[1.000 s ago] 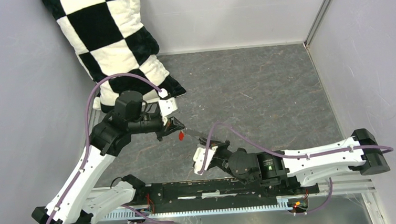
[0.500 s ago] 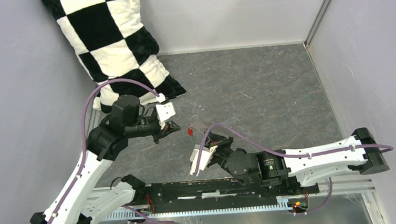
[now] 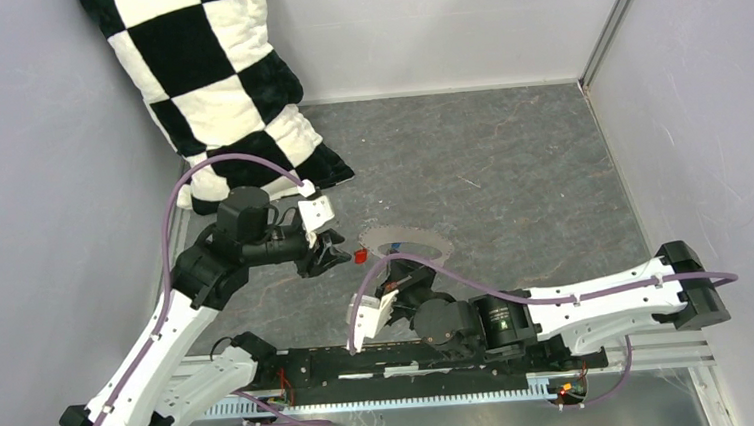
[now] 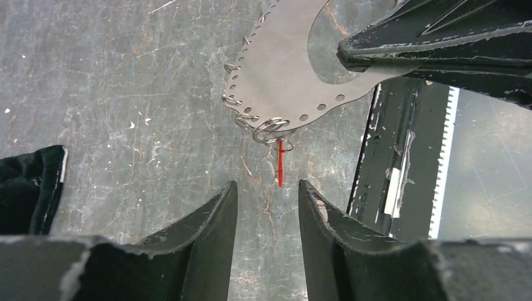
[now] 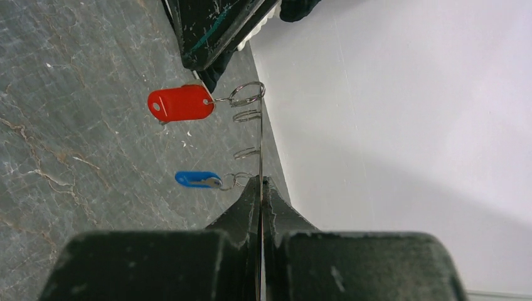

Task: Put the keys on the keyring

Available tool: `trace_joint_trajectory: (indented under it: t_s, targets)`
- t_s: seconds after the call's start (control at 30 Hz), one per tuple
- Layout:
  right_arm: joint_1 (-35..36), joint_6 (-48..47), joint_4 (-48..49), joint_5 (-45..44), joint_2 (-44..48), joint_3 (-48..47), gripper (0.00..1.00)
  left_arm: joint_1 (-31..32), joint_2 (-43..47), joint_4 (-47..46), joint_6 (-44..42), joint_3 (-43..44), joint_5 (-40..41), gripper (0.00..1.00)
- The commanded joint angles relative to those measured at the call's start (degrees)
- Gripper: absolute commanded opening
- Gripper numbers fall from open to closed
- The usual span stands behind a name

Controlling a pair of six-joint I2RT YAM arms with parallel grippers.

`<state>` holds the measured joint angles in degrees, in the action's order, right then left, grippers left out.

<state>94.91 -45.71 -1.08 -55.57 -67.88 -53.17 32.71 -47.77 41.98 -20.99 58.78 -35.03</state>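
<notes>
The keyring [image 3: 407, 239] is a flat grey band with holes along its edge, held above the table. My right gripper [image 3: 409, 273] is shut on it; in the right wrist view the band [image 5: 260, 141] runs edge-on out of the closed gripper [image 5: 260, 180]. The red key [image 5: 180, 103] and the blue key [image 5: 196, 180] hang from small wire rings on the band. My left gripper [image 3: 340, 250] is open and empty, just left of the red key [image 3: 361, 255]. In the left wrist view the red key [image 4: 280, 164] hangs edge-on from the band [image 4: 285, 69], just beyond my open gripper [image 4: 267, 191].
A black-and-white checked pillow [image 3: 213, 74] leans in the back left corner. A black rail [image 3: 363, 360] runs along the near table edge. Grey walls close in the left, back and right sides.
My left gripper has let go of the red key and opened. My right gripper has turned the keyring flat; the red key now hangs from it.
</notes>
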Motion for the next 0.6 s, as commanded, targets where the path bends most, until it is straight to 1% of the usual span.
trace_joint_trajectory:
  t_s: [0.0, 0.03, 0.1, 0.2, 0.27, 0.33, 0.5, 0.57]
  targets:
    - [-2.72, 3.48, 1.88, 0.13, 1.09, -0.33, 0.0, -0.27, 1.1, -5.62, 7.34, -1.21, 0.04, 0.48]
    - [-4.54, 6.18, 2.23, 2.62, 2.38, 1.54, 0.0, -0.28, 0.95, -6.32, 8.65, -1.21, 1.43, 0.51]
    - [-8.58, 11.92, 4.37, 7.84, 5.1, 5.84, 0.0, -0.43, 0.47, -8.22, 11.63, -1.57, 5.43, 0.64]
    - [-15.26, 20.58, 9.38, 18.02, 8.52, 11.89, 0.0, -1.11, -1.37, -10.97, 16.52, -2.25, 13.12, 0.78]
    - [-19.21, 25.62, 12.42, 23.59, 8.9, 14.7, 0.0, -2.93, -3.41, -11.81, 17.26, -1.85, 14.88, 0.9]
    - [-22.3, 29.38, 14.39, 28.75, 7.75, 16.04, 0.0, -6.36, -5.75, -13.13, 18.84, -1.14, 15.2, 0.99]
    - [-27.5, 37.44, 17.16, 39.94, 1.74, 14.98, 0.0, -20.21, -10.69, -18.45, 23.96, 0.13, 12.76, 1.0]
    - [-29.73, 40.4, 18.44, 44.87, -0.49, 14.14, 0.0, -24.14, -11.98, -19.84, 24.06, 0.08, 11.49, 1.0]
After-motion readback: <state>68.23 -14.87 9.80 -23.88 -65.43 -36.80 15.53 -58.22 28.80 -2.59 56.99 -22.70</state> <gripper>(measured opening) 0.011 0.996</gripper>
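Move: The red-tagged key hangs on the metal plate's near end, about 4 cm to the right of the left hand, roughly level fore and aft and 2 cm below it. From the right hand, which already pinches the plate, open table lies some 26 cm below and 8 cm ahead. Also from the right hand, the red tag hangs 7 cm left, 2 cm ahead and 4 cm lower; the blue tag is about 5 cm ahead, 1 cm left and 4 cm lower. The plate with its hanging keys is carried down about 11 cm and forward some 7 cm towards the open table, in the right hand's unchanged pinch, while that wrist rolls and tips nose-down by about 35 degrees. The left hand, already free of the red-tagged key, opens fully and swings away forward, then also left, towards the chequered cushion, turning counter-clockwise. ##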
